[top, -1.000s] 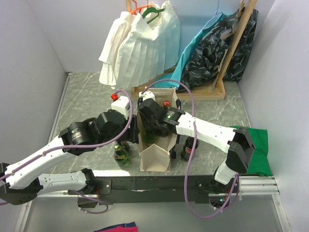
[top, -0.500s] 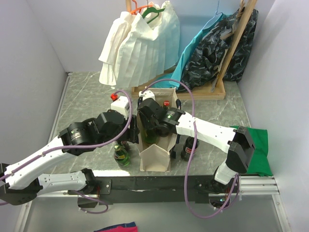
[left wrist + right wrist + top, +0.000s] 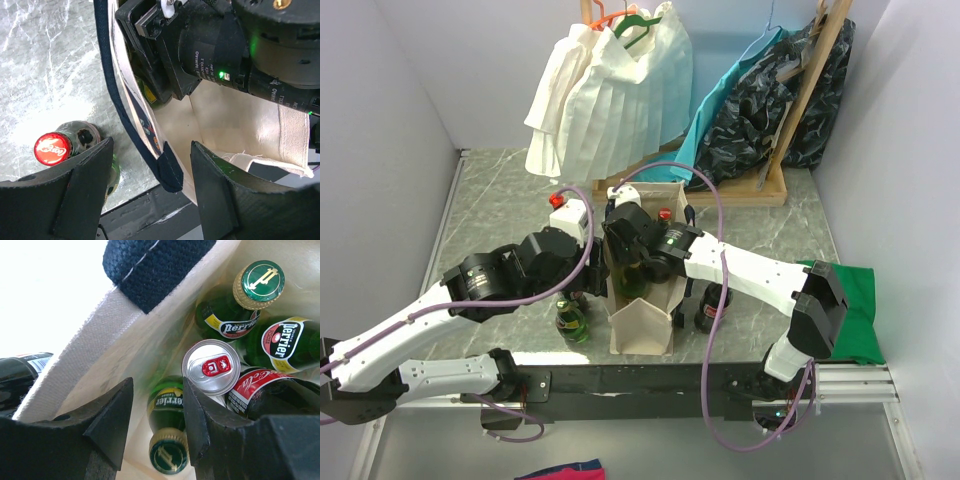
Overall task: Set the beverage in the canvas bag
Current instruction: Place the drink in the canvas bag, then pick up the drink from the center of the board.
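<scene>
The cream canvas bag [image 3: 642, 322] stands upright at the table's near edge. My right gripper [image 3: 156, 416] hangs open inside the bag's mouth. A green Perrier bottle [image 3: 167, 407] sits between its fingers, with a gap on the left side. Beside that bottle in the bag are two more Perrier bottles [image 3: 235, 307], a silver can [image 3: 211, 366] and a cola bottle [image 3: 257, 390]. My left gripper [image 3: 152, 187] is open and straddles the bag's left wall. The bag's navy strap end [image 3: 169, 170] hangs between its fingers without touching them.
A red-capped bottle [image 3: 52, 148] stands on the marble outside the bag's left wall, a green bottle [image 3: 572, 322] near it. A dark bottle [image 3: 710, 305] stands right of the bag. The white pleated garment [image 3: 610, 90] and wooden rack [image 3: 790, 150] are behind; green cloth [image 3: 855, 310] lies at right.
The right gripper's jaws have spread wider around the Perrier bottle in the bag. Both arms and the bag have stayed where they were.
</scene>
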Tool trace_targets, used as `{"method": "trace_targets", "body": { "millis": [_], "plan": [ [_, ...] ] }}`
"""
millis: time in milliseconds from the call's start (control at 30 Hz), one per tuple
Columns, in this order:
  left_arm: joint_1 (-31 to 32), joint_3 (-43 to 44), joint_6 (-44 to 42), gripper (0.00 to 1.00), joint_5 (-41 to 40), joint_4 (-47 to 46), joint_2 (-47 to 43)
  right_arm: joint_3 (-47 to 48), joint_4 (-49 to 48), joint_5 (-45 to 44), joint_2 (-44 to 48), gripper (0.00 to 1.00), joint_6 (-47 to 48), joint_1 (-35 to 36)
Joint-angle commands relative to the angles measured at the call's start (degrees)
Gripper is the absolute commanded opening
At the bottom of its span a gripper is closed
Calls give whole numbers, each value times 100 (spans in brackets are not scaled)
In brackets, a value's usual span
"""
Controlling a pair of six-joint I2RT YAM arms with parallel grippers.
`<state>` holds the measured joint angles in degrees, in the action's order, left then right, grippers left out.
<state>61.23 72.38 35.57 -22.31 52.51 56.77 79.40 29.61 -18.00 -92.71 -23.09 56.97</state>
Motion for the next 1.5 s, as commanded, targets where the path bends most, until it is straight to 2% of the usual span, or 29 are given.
{"method": "trace_targets", "body": {
  "millis": [0,467,767,933,1100,1300,1467],
  "plan": [
    [38,-22,-103,69,42,-268,-79,155,-148,-195,341,52,24,-28],
    [38,127,-77,69,-256,-206,-140,375,37,-502,718,53,50,-28],
    [29,136,-77,74,-670,-162,-368,542,133,-1012,1246,56,200,-28],
    [29,31,90,84,-1047,-162,-649,613,151,-1258,1527,59,200,-19],
    [29,-31,283,91,-1364,22,-773,183,-148,-1653,2159,64,191,-37],
    [38,57,993,99,-2163,812,-703,33,-148,-2189,2599,73,288,-81],
    [29,83,1628,96,-2673,1437,-694,-371,-455,-2629,3179,83,253,-81]
  ]
}}
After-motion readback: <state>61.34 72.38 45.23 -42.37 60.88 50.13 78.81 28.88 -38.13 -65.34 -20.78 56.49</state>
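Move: The right hand is inside the canvas bag, round the neck of the green bottle just set there, whose middle is some 8 cm straight below. The can stands about 6 cm ahead, the bagged cola 4 cm ahead and 7 right. The last cola on the right is roughly 20 cm right and 8 back. The left hand is at the bag's left rim; the left-hand cola lies about 6 cm ahead, 4 left, 17 below, and the loose green bottle 1 cm back, 5 left. Already loosened, the right fingers come free of the green bottle's neck and draw up out of the bag, about 19 cm up and 12 to the right, opening wider as the wrist tips up and swings clockwise. The left hand leaves the bag's left rim, some 8 cm left, lifting slightly then sinking towards the left-hand cola, turning counter-clockwise about 20 degrees and spreading nearly fully open. ##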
